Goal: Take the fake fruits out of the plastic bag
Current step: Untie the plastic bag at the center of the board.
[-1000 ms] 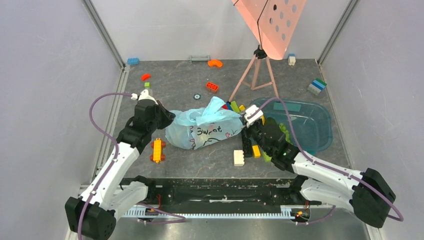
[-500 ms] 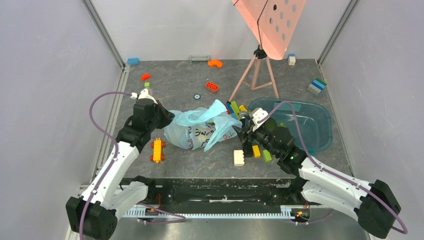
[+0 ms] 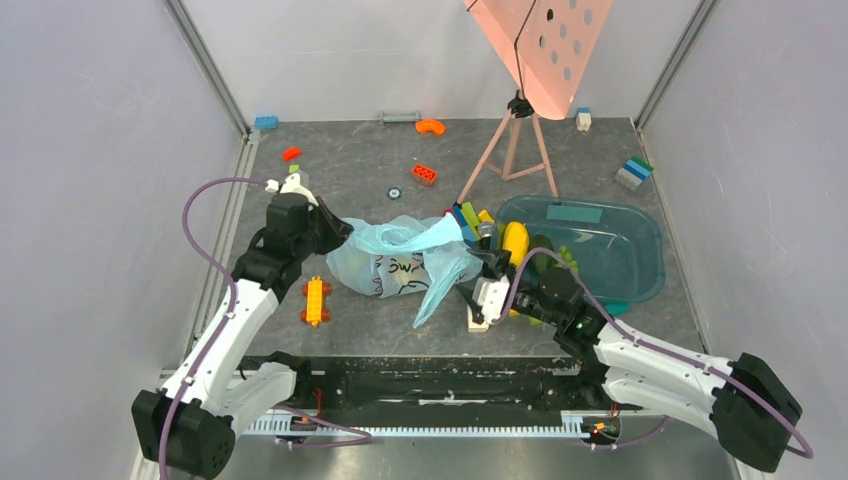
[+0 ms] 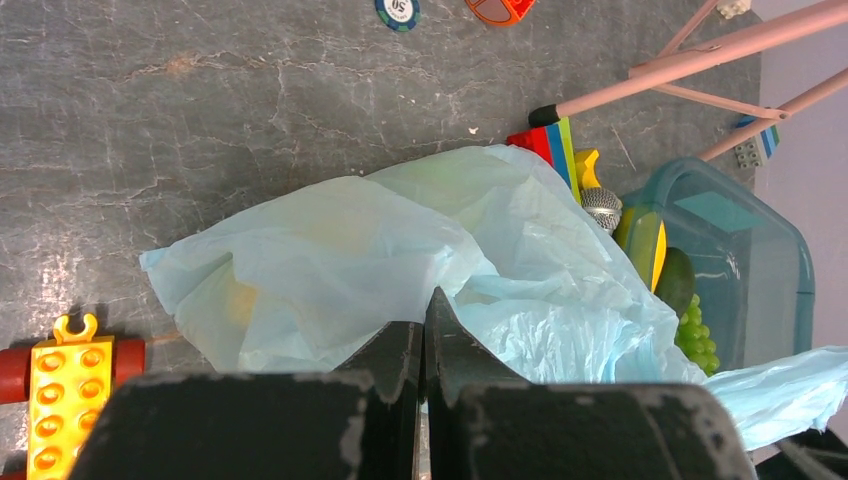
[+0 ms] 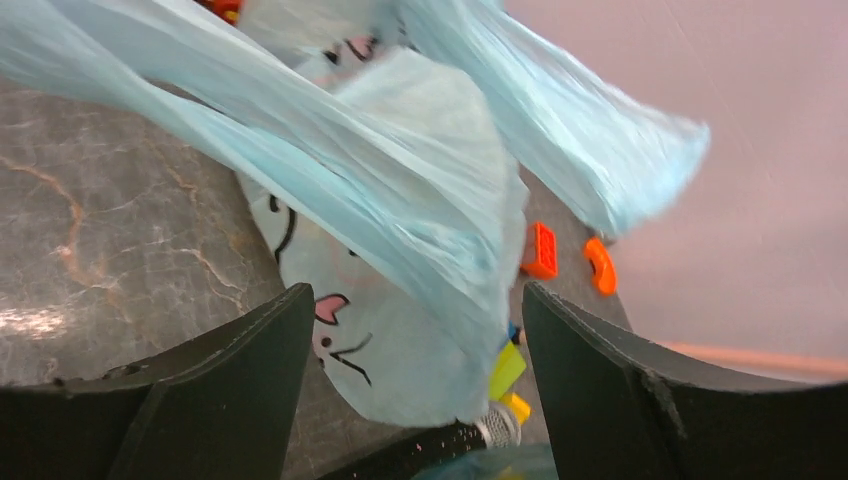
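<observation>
The light blue plastic bag (image 3: 392, 265) lies crumpled mid-table, its printed side toward the near edge. My left gripper (image 3: 338, 232) is shut on the bag's left upper edge, and in the left wrist view the film (image 4: 400, 250) runs right into the closed jaws (image 4: 422, 320). A yellowish shape (image 4: 235, 300) shows dimly through the plastic. My right gripper (image 3: 468, 292) stands open just right of the bag, and a loose handle (image 5: 420, 210) hangs in front of the gap (image 5: 415, 300), held by neither finger. A yellow fruit (image 3: 515, 241) and a green fruit (image 4: 678, 282) lie at the tub's left end.
The teal see-through tub (image 3: 630, 262) stands to the right of the bag, with green grapes (image 3: 568, 259) inside. Coloured bricks (image 3: 470, 214) sit between bag and tub. A cream brick (image 3: 478, 320) lies under the right wrist. A yellow-red toy (image 3: 315, 300) and a pink tripod (image 3: 510, 150) are nearby.
My right gripper has opened, let the bag go and drawn back toward the near edge. The freed handle now droops down. The left gripper has kept its hold on the bag.
</observation>
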Motion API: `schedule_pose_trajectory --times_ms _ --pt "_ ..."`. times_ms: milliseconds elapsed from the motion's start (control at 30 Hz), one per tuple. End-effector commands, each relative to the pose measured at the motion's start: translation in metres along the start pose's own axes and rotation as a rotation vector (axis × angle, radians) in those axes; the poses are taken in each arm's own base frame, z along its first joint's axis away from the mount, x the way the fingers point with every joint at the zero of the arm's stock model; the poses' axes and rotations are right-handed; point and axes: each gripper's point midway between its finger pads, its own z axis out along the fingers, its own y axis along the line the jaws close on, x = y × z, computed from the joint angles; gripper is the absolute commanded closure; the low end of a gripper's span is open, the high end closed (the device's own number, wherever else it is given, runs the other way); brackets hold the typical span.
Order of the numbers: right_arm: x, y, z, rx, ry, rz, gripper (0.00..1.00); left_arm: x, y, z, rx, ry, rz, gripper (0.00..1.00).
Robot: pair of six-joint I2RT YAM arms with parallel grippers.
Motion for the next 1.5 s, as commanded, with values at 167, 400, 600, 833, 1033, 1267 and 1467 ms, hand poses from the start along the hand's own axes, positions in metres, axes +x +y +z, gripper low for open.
schedule_pose_trajectory --times_ms 167,400,600,833,1033,1267,1467 --pt "-0.057 -0.005 0.021 0.069 -0.156 -0.241 0.21 -0.017 -0.02 -0.004 0.074 -0.034 0.033 0.98" --pt "-0.06 -0.052 0.025 0.303 -0.103 0.022 0.51 -0.021 -0.023 -0.011 0.085 -0.044 0.057 0.95" --pt "-0.053 -0.055 0.029 0.344 -0.075 0.224 0.93 -0.031 -0.034 -0.024 0.124 -0.067 0.105 0.67" --pt "-0.049 -0.062 0.031 0.418 -0.058 0.537 1.0 -0.055 -0.074 -0.056 0.317 -0.177 0.246 0.24" --pt "-0.066 -0.042 0.037 0.274 -0.12 0.577 1.0 -0.063 -0.123 -0.064 0.51 -0.149 0.376 0.2" --pt "-0.06 -0.037 0.029 0.272 -0.119 0.54 1.0 -0.025 -0.189 -0.06 0.585 -0.068 0.605 0.14" --pt "-0.059 -0.033 0.03 0.256 -0.121 0.545 1.0 0.001 -0.216 -0.055 0.648 -0.026 0.668 0.09"
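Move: The bag's near handle hangs about 3 cm to the right hand's left and 2 cm farther out, slightly higher; the coloured blocks lie some 12 cm ahead and 1 cm left, 15 cm below, with the white block 11 cm back, 2 cm right, as low. From the left hand, still shut on the bag's left edge, the far handle lies roughly 20 cm right, 1 cm ahead and 3 cm lower; the bag's body is 9 cm right, 8 cm back, 12 cm below. Right rises some 5 cm, pinching the near handle; left opens, rises, swings right 16 cm towards the far handle. ##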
